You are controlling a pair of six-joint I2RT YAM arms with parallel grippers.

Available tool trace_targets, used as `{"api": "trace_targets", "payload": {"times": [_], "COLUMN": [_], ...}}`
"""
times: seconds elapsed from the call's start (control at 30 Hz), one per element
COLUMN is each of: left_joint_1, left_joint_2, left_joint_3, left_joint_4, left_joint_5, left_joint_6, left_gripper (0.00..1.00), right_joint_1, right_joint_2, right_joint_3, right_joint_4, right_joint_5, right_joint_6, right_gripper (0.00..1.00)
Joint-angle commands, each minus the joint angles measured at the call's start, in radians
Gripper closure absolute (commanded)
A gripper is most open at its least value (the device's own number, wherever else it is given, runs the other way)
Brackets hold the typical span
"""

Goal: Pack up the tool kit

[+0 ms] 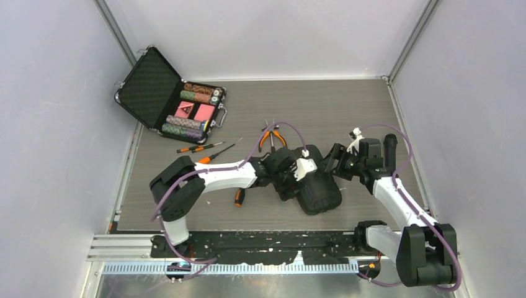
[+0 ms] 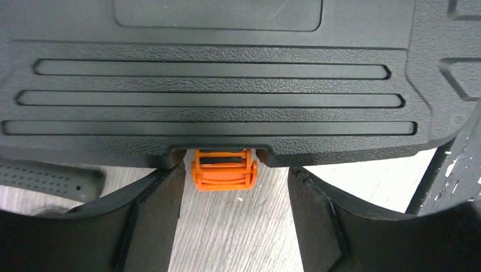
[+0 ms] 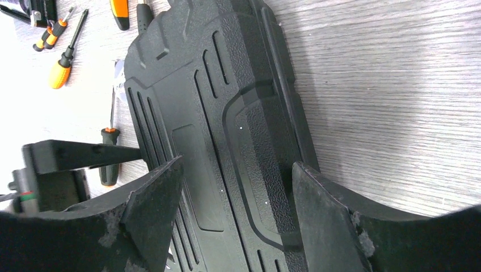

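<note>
The tool kit (image 1: 320, 194) is a black ribbed case lying shut on the table between my two arms. In the left wrist view its lid (image 2: 215, 85) fills the top, and the small orange latch (image 2: 224, 170) hangs from its near edge. My left gripper (image 2: 235, 181) is open, one finger on each side of the latch, and holds nothing. My right gripper (image 3: 237, 170) hovers open over the case's lid (image 3: 227, 85) from the other side. Orange-and-black pliers (image 1: 271, 138) and screwdrivers (image 1: 200, 148) lie loose on the table outside the case.
An open metal-edged briefcase (image 1: 149, 90) with chips and red cards stands at the back left. One dark-handled screwdriver (image 1: 238, 197) lies just left of the case, beside my left arm. More screwdrivers (image 3: 63, 59) show at the right wrist view's upper left.
</note>
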Motion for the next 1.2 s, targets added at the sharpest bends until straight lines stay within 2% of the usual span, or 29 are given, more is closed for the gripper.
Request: {"api": "trace_targets", "payload": {"times": [0.0,0.13,0.37,0.6,0.9,1.17], "left_joint_1": [-0.004,-0.004,-0.003,0.000,0.004,0.003], "left_joint_2": [0.026,0.038,0.014,-0.119,-0.262,-0.214], "left_joint_3": [0.037,0.035,0.015,-0.035,-0.009,0.166], "left_joint_4": [0.008,0.025,0.042,0.015,-0.100,-0.168], "left_joint_5": [0.054,0.049,0.039,0.005,-0.019,-0.023], "left_joint_6": [-0.010,-0.022,-0.020,-0.010,0.010,0.017], "left_gripper": [0.35,0.41,0.69,0.90,0.92,0.91], "right_joint_1": [0.003,0.003,0.003,0.003,0.005,0.005], "right_joint_2": [-0.045,-0.057,-0.059,-0.082,-0.161,-0.297], "right_joint_3": [-0.006,0.004,0.007,0.013,0.040,0.173], "right_joint_4": [0.027,0.014,0.004,-0.022,-0.083,-0.204], "right_joint_5": [-0.019,-0.008,-0.005,-0.003,-0.009,0.121], "right_joint_6": [0.020,0.009,-0.007,-0.019,-0.042,-0.072], "right_gripper": [0.26,0.26,0.27,0.28,0.28,0.24]}}
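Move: The toolbox's orange latch sits almost in the left hand's open fingers, about 2 cm below and 1 cm back and to the right. The toolbox's middle is some 7 cm to that hand's right, 2 cm ahead and 2 cm below; the hammer's handle lies roughly 6 cm left, 9 cm ahead and 5 cm lower. From the right hand, the box's middle is about 5 cm left, 4 cm back and 4 cm below. Down a short 1.5 cm goes the left hand first, its fingers closing on the orange latch; then it draws straight up, about 10 cm, keeping the pinch and tilting only slightly, to raise the lid's latch side. The right hand, fingers staying open at the box's right edge, eases up and finally rises faster away from the box, some 5 cm in all. ##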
